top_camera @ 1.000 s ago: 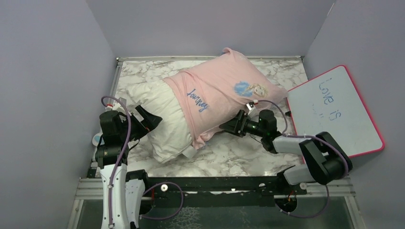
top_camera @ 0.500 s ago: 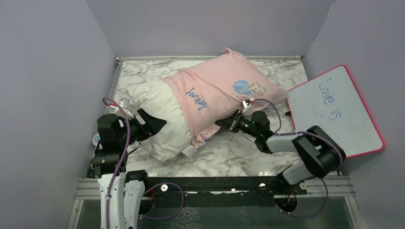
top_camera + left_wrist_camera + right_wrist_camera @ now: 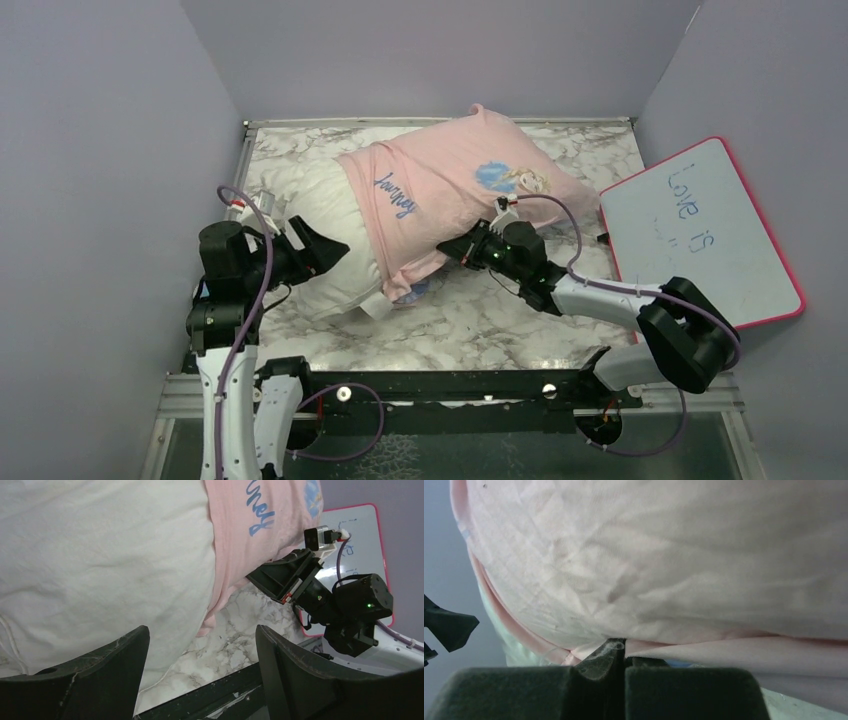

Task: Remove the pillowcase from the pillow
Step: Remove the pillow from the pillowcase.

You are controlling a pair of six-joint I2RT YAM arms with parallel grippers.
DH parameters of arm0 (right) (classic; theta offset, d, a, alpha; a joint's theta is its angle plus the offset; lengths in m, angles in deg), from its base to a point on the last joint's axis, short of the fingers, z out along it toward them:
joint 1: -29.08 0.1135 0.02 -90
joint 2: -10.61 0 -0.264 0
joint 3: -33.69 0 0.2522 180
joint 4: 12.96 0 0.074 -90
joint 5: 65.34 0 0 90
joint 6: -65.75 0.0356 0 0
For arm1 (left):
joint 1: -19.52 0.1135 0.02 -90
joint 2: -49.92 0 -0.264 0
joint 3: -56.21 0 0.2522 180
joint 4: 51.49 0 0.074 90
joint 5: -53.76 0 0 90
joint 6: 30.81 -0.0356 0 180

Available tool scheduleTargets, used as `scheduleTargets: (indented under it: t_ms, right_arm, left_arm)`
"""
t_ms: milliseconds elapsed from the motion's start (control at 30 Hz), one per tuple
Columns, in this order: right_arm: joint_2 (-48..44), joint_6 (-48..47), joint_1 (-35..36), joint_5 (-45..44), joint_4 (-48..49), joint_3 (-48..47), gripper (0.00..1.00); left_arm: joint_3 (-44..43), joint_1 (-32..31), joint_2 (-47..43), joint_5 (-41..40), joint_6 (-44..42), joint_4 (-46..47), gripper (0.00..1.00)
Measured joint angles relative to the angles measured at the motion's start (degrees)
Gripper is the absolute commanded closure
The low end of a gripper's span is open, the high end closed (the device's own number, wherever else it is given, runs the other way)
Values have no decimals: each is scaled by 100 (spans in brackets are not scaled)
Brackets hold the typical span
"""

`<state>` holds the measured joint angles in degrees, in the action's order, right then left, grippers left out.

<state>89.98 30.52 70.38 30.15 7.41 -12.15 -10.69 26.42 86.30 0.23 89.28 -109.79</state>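
The plump white pillow [image 3: 320, 215] lies aslant on the marble table [image 3: 480, 320]. The pale pink pillowcase [image 3: 450, 185], with "Journey" in cursive, covers its far right part. My right gripper [image 3: 447, 248] is shut on the pillowcase's near lower hem. In the right wrist view the closed tips [image 3: 620, 645] are buried in the pink fabric [image 3: 649, 555]. My left gripper [image 3: 322, 250] hovers open above the pillow's bare near-left end. In the left wrist view its jaws [image 3: 202, 630] are wide apart, with the white pillow [image 3: 100, 555] just beyond them and its edge, marble and the black rail in the gap.
A pink-framed whiteboard [image 3: 700, 235] leans at the right wall. Lilac walls close in the table on three sides. A black rail [image 3: 450, 385] runs along the near edge. A small blue-white object [image 3: 203, 290] sits by the left arm.
My right gripper has shut on the pillowcase hem and moved left and away. Pillow and case have shifted left with it. The left gripper has risen a little above the pillow's end.
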Motion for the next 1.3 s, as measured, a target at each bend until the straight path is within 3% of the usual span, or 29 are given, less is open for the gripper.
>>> scheduleTargets:
  t_ms: [267,400,533,633,833,933,1133,1300]
  right_arm:
    - [24,-122,192,-402,-422,-177,99]
    - [46,-118,219,-490,-450,-175,99]
    - [28,-155,223,-640,-564,-175,99]
    - [-17,-192,254,-785,-807,-210,99]
    - [17,-348,260,-850,-1178,-439,99]
    - [142,-431,260,-855,-1244,-540,99]
    - [396,-612,256,-857,-1530,-872,100]
    - [415,-708,203,-824,-1738,-1080,99]
  left_arm:
    - [-17,-422,859,-83,-313,-59,19]
    - [-732,-2041,1993,-1130,-260,275,18]
    - [-1217,-3626,2579,-2573,103,634,17]
    - [-1021,-4328,2319,-3646,605,892,18]
    - [592,-5252,671,-5307,1974,1086,21]
    - [1104,-5615,367,-5668,2651,1086,20]
    - [1285,-6537,863,-6061,3434,1174,19]
    - [1908,-6891,289,-6419,4170,1056,17]
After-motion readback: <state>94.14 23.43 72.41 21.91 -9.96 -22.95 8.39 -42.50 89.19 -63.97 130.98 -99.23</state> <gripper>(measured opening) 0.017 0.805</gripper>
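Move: The pillow's bare near edge, by its white tag, lies about 7 cm to the left hand's right, 2 cm back and some 20 cm below; the pillowcase's hanging hem is roughly 11 cm to that hand's right, level ahead and just as far down. The middle of the bare pillow is about 8 cm ahead of it, 2 cm left, 15 cm below. The pillowcase's near side is right at the right hand's shut fingers; the hem lies some 8 cm left of the right hand, 5 cm back and 9 cm below. Swinging rightward and about 5 cm forward with a slight dip, the left hand then draws back and sinks towards the pillow's near edge by the tag, ending some 10 cm right and 12 cm lower, fingers still wide, tipped a little further down. The right hand keeps its fingers shut on the case's near side, rolling about 15 degrees, left side down, and easing roughly 2 cm forward and down. ##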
